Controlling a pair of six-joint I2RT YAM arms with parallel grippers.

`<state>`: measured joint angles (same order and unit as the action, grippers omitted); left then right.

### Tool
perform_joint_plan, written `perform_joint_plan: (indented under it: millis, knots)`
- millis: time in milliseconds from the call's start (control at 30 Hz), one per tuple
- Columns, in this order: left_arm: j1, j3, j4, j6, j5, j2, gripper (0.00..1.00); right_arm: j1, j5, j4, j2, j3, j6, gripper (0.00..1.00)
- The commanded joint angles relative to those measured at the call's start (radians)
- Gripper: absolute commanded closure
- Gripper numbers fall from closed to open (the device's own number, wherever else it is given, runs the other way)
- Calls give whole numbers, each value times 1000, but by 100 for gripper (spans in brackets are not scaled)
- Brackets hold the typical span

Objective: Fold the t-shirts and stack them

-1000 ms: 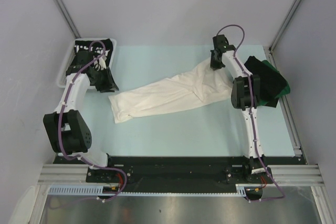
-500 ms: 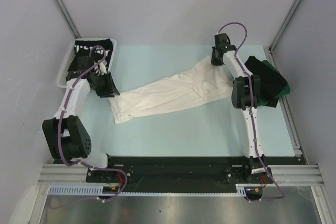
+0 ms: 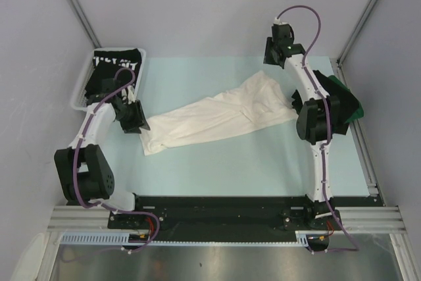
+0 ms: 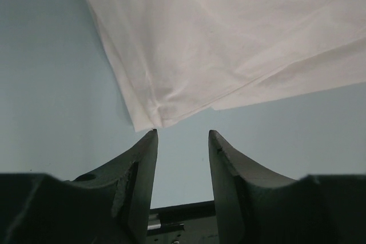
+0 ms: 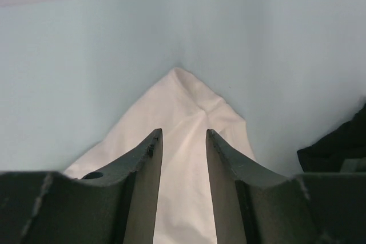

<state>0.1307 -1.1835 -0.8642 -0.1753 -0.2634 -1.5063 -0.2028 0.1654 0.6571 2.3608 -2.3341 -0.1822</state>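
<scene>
A white t-shirt [image 3: 217,113] lies stretched in a slant across the pale blue table. Its left end [image 4: 171,84] sits just beyond my left gripper [image 4: 183,135], which is open and empty; the cloth's corner nearly touches the left fingertip [image 4: 152,136]. My right gripper [image 5: 183,134] is open and hovers above the shirt's far right corner [image 5: 186,92], holding nothing. In the top view the left gripper [image 3: 137,122] is at the shirt's left end and the right gripper [image 3: 271,62] is over its far end. A black t-shirt [image 3: 327,93] lies on a dark green one [image 3: 350,102] at the right.
A white mesh basket [image 3: 77,93] stands at the far left with a black t-shirt with white lettering [image 3: 118,62] in it. The right arm's elbow [image 3: 314,120] partly covers the dark pile. Black cloth [image 5: 337,141] shows at the right wrist view's edge.
My right gripper has opened, let go of the white shirt's far corner and lifted away. My left arm has moved slightly toward the front and down at the shirt's left end, its jaws widening.
</scene>
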Motion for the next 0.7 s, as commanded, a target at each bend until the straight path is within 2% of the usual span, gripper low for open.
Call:
perform_joint_plan:
  millis: [0,200,500,667]
  knots:
    - [-22,68,-22,-59,73,87,54,-23,36,-34,-190,80,-2,59]
    - [-57,192,40,-162,93,170,54,-44,54,-60,-290,200,-28,58]
    - [-163,281,120,-288,251,224,55,-53,79,-33,-363,257,-17,58]
    - [-180,323,163,-322,338,213,54,-50,86,-33,-422,321,-14,58]
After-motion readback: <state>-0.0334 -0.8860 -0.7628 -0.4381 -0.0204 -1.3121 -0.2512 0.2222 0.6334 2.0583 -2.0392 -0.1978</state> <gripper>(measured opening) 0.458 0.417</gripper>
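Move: The white t-shirt's near left corner lies about 2 cm back of the open left hand, in line sideways and 11 cm below; its far left corner is some 15 cm ahead. The tub is roughly 31 cm ahead, 12 cm left. From the open right hand, the near right corner is about 16 cm back, 7 cm right and 16 cm below; the far corner some 7 cm ahead, 3 cm left; the black pile 6 cm back, 20 cm right. The white t-shirt's near left corner is approached by the left hand, which draws back about 5 cm and sinks 4 cm, drifting slightly right as it turns some 10 degrees counter-clockwise. The right hand, already clear of the cloth, climbs about 8 cm over the shirt while backing off, then dips a little and keeps drawing back, away from the far corner. Both grippers stay part open, touching nothing. ##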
